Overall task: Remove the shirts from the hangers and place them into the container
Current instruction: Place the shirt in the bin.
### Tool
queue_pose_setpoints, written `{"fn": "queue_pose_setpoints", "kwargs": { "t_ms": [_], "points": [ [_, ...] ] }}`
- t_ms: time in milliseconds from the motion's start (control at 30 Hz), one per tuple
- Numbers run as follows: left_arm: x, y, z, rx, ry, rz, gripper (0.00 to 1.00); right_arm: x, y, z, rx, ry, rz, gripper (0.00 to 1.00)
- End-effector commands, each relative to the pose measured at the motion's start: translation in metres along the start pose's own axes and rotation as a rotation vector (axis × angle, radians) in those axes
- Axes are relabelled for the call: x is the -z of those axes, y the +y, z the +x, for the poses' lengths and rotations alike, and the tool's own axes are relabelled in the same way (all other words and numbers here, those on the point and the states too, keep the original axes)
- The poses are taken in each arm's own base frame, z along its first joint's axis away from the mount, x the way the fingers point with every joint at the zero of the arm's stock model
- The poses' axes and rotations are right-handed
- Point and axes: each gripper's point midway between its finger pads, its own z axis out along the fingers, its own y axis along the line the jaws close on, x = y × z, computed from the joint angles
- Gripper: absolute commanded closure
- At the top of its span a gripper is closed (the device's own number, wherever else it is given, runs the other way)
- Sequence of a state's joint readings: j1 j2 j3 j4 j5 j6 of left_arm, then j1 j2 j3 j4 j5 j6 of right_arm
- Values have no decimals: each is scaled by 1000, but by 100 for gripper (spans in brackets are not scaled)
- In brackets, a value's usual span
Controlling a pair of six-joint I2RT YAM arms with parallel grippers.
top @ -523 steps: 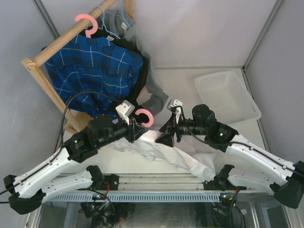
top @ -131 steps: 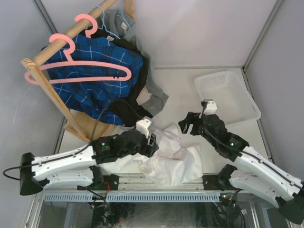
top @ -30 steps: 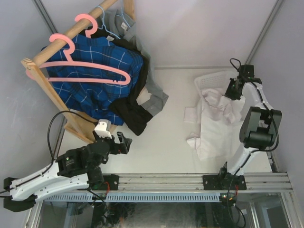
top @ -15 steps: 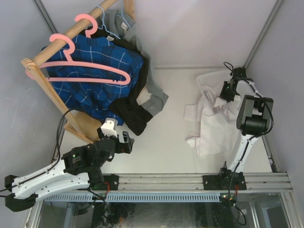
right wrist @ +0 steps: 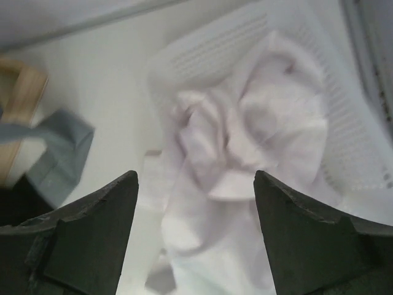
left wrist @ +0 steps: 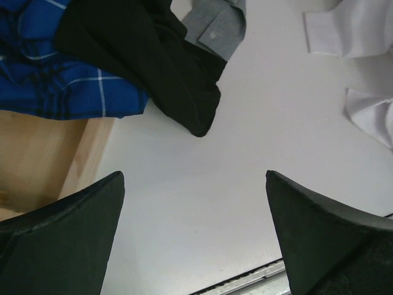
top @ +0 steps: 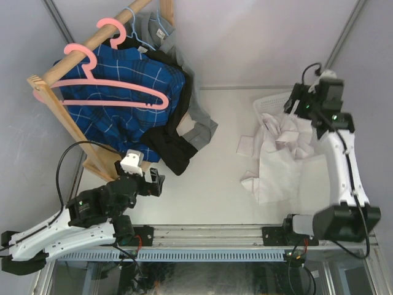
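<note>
The white shirt lies crumpled half inside the container, its lower part spilling over the near rim onto the table. My right gripper hangs open above it with nothing between its fingers; in the right wrist view the gripper looks down on the white shirt and the container. The blue plaid shirt, black shirt and grey shirt hang on the rack. An empty pink hanger hangs in front of them. My left gripper is open, just below the black shirt.
The wooden rack stands at the far left, with a second pink hook and a light-blue wire hanger on its bar. A wooden leg is close to my left gripper's left finger. Grey walls close in the table.
My right gripper has opened and let go of the white shirt, and is now above the container. My left gripper has moved to the left and a little lower.
</note>
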State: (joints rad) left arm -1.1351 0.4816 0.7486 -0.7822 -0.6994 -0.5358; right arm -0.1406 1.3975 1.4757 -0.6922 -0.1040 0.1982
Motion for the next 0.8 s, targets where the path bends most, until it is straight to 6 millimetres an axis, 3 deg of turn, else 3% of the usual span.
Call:
{"fn": "queue_pose_setpoints", "kwargs": {
  "t_ms": [0, 100, 267, 400, 600, 767],
  "points": [
    [-3, 14, 0, -95, 16, -83, 0, 10, 26, 107, 46, 191, 39, 24],
    [-8, 17, 3, -130, 34, -122, 0, 18, 55, 156, 9, 138, 54, 25],
    [-10, 26, 0, -178, 57, -215, 0, 29, 90, 216, -146, 83, 42, 26],
    [-8, 30, -1, -168, 53, -238, 0, 24, 109, 260, -172, 126, 42, 26],
    [0, 32, -8, -107, 5, -204, 0, 1, 75, 301, -108, 206, 263, 22],
    [8, 37, -15, -41, -54, -176, 0, -10, 57, 322, -108, 274, 363, 30]
  ]
}}
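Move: The white shirt's near loose cuff, on the table, lies from the right hand roughly 17 cm back, 16 cm to the left and 26 cm below. The bin with the shirt's heap is almost under this hand, 2 cm ahead, 2 cm right, 24 cm down; the shirt's far cuff is 5 cm back, 18 cm left, 26 cm below. From the left hand the near cuff is about 31 cm right, 3 cm ahead, 20 cm below. The open right hand drops about 24 cm, swinging back-left to the near cuff; left hand edges leftward. ##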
